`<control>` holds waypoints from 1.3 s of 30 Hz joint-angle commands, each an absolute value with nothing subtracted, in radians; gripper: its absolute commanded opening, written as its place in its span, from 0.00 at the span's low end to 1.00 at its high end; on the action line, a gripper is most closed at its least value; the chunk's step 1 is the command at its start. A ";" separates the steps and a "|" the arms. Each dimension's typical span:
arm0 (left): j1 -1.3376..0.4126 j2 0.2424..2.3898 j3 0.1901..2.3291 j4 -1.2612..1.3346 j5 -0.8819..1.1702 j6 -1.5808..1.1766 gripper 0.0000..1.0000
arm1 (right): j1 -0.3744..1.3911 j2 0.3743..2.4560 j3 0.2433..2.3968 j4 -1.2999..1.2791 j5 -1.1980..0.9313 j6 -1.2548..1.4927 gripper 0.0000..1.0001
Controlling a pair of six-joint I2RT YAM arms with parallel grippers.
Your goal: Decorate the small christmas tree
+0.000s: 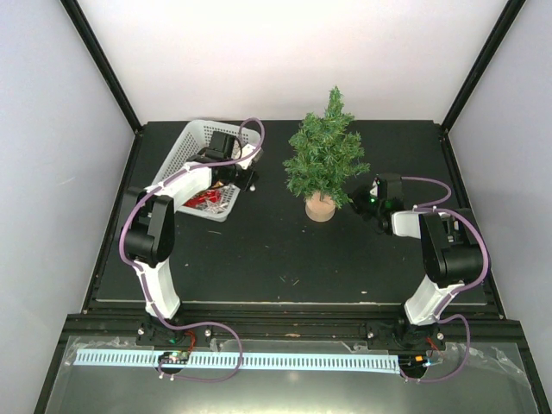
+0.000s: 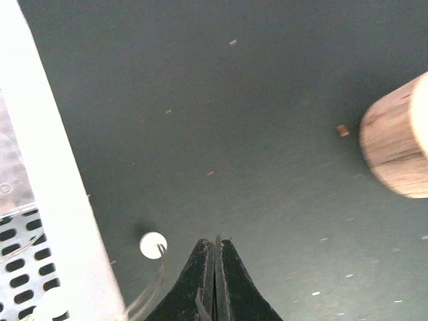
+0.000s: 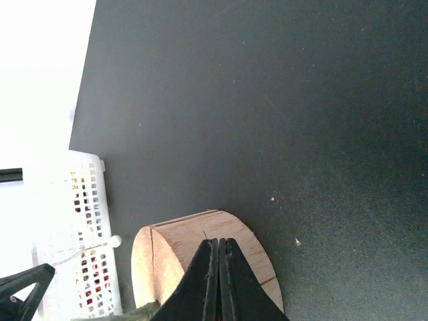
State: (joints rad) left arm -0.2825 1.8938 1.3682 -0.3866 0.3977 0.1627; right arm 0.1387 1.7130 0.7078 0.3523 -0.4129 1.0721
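The small christmas tree (image 1: 326, 153) stands upright mid-table on its round wooden base (image 1: 320, 207), bare of ornaments as far as I can see. My left gripper (image 1: 247, 178) hovers between the white basket (image 1: 194, 142) and the tree. Its jaws (image 2: 215, 242) are shut on the clear thread of a small white ball ornament (image 2: 153, 245), which dangles just left of the fingertips. My right gripper (image 1: 360, 200) is just right of the base. In the right wrist view it (image 3: 219, 242) is shut and empty, pointing at the base (image 3: 180, 244), and the white ball (image 3: 115, 241) hangs to the left, by the basket.
The basket's white rim (image 2: 60, 200) lies close on the left of my left gripper. Red and shiny ornaments (image 1: 205, 200) lie in its near end. Black frame posts and white walls enclose the dark table (image 1: 276, 250).
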 commanded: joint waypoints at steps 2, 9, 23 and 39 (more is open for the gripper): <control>-0.257 1.944 1.345 -0.547 0.080 0.254 0.02 | 0.133 1.708 0.710 0.337 -0.418 1.042 0.01; -0.259 1.861 1.313 -0.450 0.456 0.111 0.02 | 0.133 1.711 0.689 0.377 -0.420 1.050 0.01; -0.415 1.959 1.376 -0.326 0.582 -0.059 0.02 | 0.133 1.712 0.682 0.411 -0.419 1.065 0.01; -0.417 2.160 1.481 -0.218 0.723 -0.343 0.02 | 0.133 1.748 0.732 0.434 -0.439 1.074 0.01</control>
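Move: The left hand's shut fingers have the tree's wooden base about 20 cm to their right and 5 cm back, its middle 8 cm lower. The basket's middle lies roughly 12 cm to the left and 6 cm farther out, 6 cm lower; a white bead is about 2 cm left and 2 cm farther out, 10 cm below. For the right hand, the wooden base is about 6 cm left, a centimetre back and 4 cm below. Leftward first, the left hand goes on pushing the basket's right-hand side some 4 cm, sinking slightly, then reverses and sweeps about 13 cm right towards the tree's wooden base. It swings back in an arc, comes forward a little and sinks near the end, the shut fingers turning some 25 degrees to point more to the right. ##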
